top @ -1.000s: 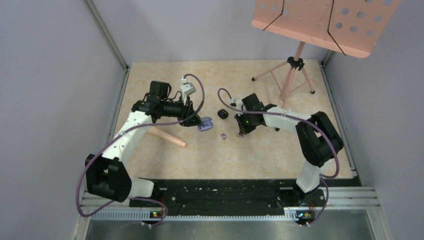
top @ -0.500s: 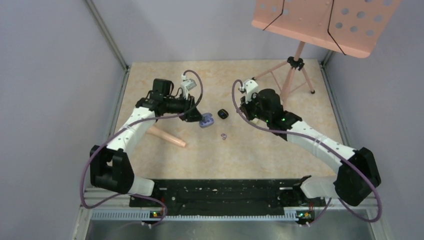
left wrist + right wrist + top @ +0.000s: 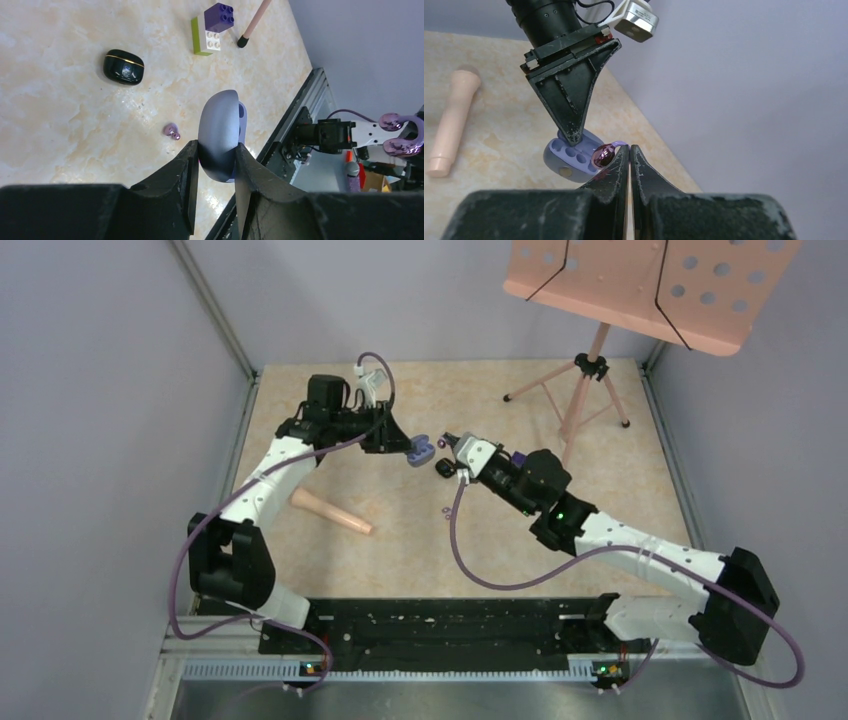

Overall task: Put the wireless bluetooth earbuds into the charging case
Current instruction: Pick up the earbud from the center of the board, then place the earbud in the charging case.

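My left gripper [image 3: 408,446] [image 3: 216,150] is shut on the pale purple charging case [image 3: 421,450] [image 3: 220,132] [image 3: 570,156] and holds it above the table. The case's open face with its round wells shows in the right wrist view. My right gripper [image 3: 449,443] [image 3: 629,148] is shut on the thin hook of a shiny purple earbud [image 3: 605,154] [image 3: 398,134]. The bud is above the case, still clear of it. Another purple earbud [image 3: 446,511] [image 3: 171,131] lies on the table below.
A glossy black oval case [image 3: 444,468] [image 3: 123,67] lies on the table under the grippers. A purple, white and green block [image 3: 212,26] sits near a pink music stand [image 3: 590,370]. A peach cylinder [image 3: 331,512] [image 3: 451,120] lies at the left.
My right arm has swung from the table to the case with an earbud in its shut jaws. My left arm has carried the case toward the back.
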Robot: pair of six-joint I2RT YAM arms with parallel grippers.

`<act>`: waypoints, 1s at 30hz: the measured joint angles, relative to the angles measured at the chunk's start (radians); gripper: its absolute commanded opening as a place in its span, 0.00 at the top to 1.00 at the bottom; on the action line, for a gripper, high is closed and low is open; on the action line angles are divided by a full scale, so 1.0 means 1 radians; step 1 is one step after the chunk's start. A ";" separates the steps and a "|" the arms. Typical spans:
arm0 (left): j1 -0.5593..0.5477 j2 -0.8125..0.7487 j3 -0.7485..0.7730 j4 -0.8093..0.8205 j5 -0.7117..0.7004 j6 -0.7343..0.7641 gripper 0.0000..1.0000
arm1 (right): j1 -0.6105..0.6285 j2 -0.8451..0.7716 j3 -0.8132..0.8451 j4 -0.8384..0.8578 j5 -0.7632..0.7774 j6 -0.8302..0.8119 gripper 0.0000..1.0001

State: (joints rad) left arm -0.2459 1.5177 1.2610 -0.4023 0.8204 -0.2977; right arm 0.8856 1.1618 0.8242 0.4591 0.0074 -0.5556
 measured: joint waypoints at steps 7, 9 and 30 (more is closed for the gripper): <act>0.000 -0.021 -0.005 0.047 0.001 -0.116 1.00 | 0.009 0.060 -0.052 0.206 -0.073 -0.182 1.00; 0.000 -0.037 -0.011 0.054 0.002 -0.130 1.00 | 0.011 0.083 -0.059 0.254 -0.095 -0.219 1.00; 0.003 -0.071 -0.061 0.179 0.153 -0.273 1.00 | 0.024 0.238 -0.152 0.638 -0.219 -0.431 1.00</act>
State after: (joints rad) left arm -0.2432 1.4464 1.2003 -0.2234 0.9733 -0.5705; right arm 0.9092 1.3998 0.6720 1.0969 -0.2111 -0.9867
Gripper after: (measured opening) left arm 0.337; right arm 0.003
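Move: The earbud is already in my right fingertips. The charging case it goes to, held in my left fingers, lies about 6 cm ahead of my right hand, 4 cm to its left and 10 cm lower. The closed black case is on the table some 11 cm ahead, 1 cm right and 29 cm down; the other earbud is 1 cm ahead, 1 cm right and 31 cm down. From my left hand, the held earbud is about 5 cm back, 6 cm right and 10 cm higher. I bring the earbud and the charging case together in the air: my right hand slides about 4 cm left, rising slightly and sinking again, while its fingers tip up some 30 degrees. My left hand lifts the case about 4.5 cm and draws it back about 2 cm towards the earbud, levelling its downward-pointing fingers a little. Both grips hold. ##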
